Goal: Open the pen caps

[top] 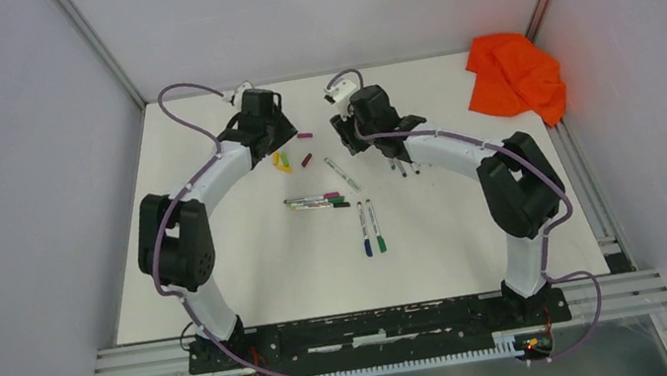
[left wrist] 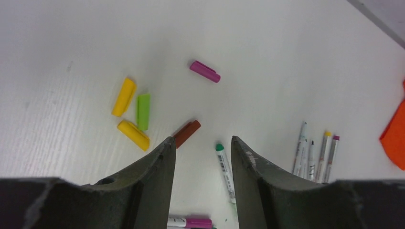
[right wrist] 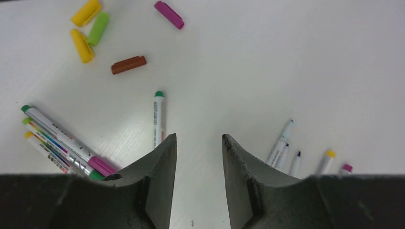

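Observation:
Several loose pen caps lie on the white table: two yellow (left wrist: 124,97) (left wrist: 133,134), a green one (left wrist: 143,111), a dark red one (left wrist: 186,133) and a magenta one (left wrist: 205,71). My left gripper (left wrist: 203,143) hovers open just short of them, with nothing between its fingers. A white pen with a green end (left wrist: 226,171) lies on the table below its gap. My right gripper (right wrist: 199,138) is also open and empty, above bare table, with that same pen (right wrist: 158,119) to its left. From above, the left gripper (top: 275,140) and right gripper (top: 349,139) face each other across the caps (top: 306,160).
A bundle of capped pens (top: 316,200) lies mid-table, with two more pens (top: 370,227) nearer the arms. Several uncapped pens (right wrist: 286,148) lie under the right arm. An orange cloth (top: 514,76) sits at the back right corner. Grey walls enclose the table.

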Controlling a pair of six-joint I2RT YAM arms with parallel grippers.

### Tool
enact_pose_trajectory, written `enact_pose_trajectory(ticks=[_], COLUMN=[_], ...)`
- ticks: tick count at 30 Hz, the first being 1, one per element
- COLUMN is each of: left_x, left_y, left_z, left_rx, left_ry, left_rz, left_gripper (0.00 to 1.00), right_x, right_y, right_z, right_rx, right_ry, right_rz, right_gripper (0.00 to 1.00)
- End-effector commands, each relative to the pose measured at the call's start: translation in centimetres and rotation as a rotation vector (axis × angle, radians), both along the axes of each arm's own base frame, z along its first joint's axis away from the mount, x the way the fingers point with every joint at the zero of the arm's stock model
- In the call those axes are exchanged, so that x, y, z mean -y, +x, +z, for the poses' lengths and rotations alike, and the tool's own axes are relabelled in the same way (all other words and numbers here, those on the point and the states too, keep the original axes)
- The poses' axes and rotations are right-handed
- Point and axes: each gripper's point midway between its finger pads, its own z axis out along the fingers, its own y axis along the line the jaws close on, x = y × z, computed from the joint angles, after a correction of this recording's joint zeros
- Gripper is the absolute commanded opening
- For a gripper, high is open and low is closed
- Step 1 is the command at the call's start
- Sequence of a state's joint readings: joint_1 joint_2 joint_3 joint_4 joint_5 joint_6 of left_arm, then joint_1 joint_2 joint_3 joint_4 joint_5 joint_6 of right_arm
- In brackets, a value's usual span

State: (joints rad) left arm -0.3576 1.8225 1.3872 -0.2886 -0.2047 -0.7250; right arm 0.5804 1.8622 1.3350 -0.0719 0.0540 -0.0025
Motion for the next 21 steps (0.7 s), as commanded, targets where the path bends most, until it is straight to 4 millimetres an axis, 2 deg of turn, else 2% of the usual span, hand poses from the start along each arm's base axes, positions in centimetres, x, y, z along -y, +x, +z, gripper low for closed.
enact_pose_trajectory(ticks=[1,6,13,21], left_x=[1.8,2.7,2.8,3.1], left_y=[-1.0,-3.0,-4.8,-6.1], left_z=[2.4,2.1,3.7,4.1], left_rx=[0.069,0.085,0.144,0.160], left_ry=[-0.145,-0.203,-0.224,-0.213], left_rz=[-0.003,-0.008,-0.002,-0.010], left_gripper=[0.53,0.54,0.55,0.55], right_x=[-2.8,-4.9,-6.5,-6.6], right_y=[-0.2,-0.6,-1.2,-1.7], right_z=[-1.6,-3.9,-6.0,-8.1], right_rx=[-0.056,-0.100,-0.132,-0.175], right_ry=[-0.010,-0.039,-0.058,-0.101], right_rz=[0.097,0.144,0.174,0.166], right_gripper=[0.45,0.45,0.44,0.43])
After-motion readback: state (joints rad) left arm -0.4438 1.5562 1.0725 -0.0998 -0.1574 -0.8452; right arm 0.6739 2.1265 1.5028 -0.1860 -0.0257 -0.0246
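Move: The green-ended pen lies about 6 cm to the right hand's left, 3 cm back and 10 cm below. From that hand, the brown cap is some 13 cm left and 3 cm ahead, the magenta-capped pen about 14 cm left and 7 cm back, and the uncapped pens roughly 9 cm right and level, all on the table. From the left hand the green-ended pen is about 8 cm right, 5 cm back and 11 cm below. Right hand swings left, then sinks about 8 cm over the green-ended pen, fingers open; left draws back 6 cm. ##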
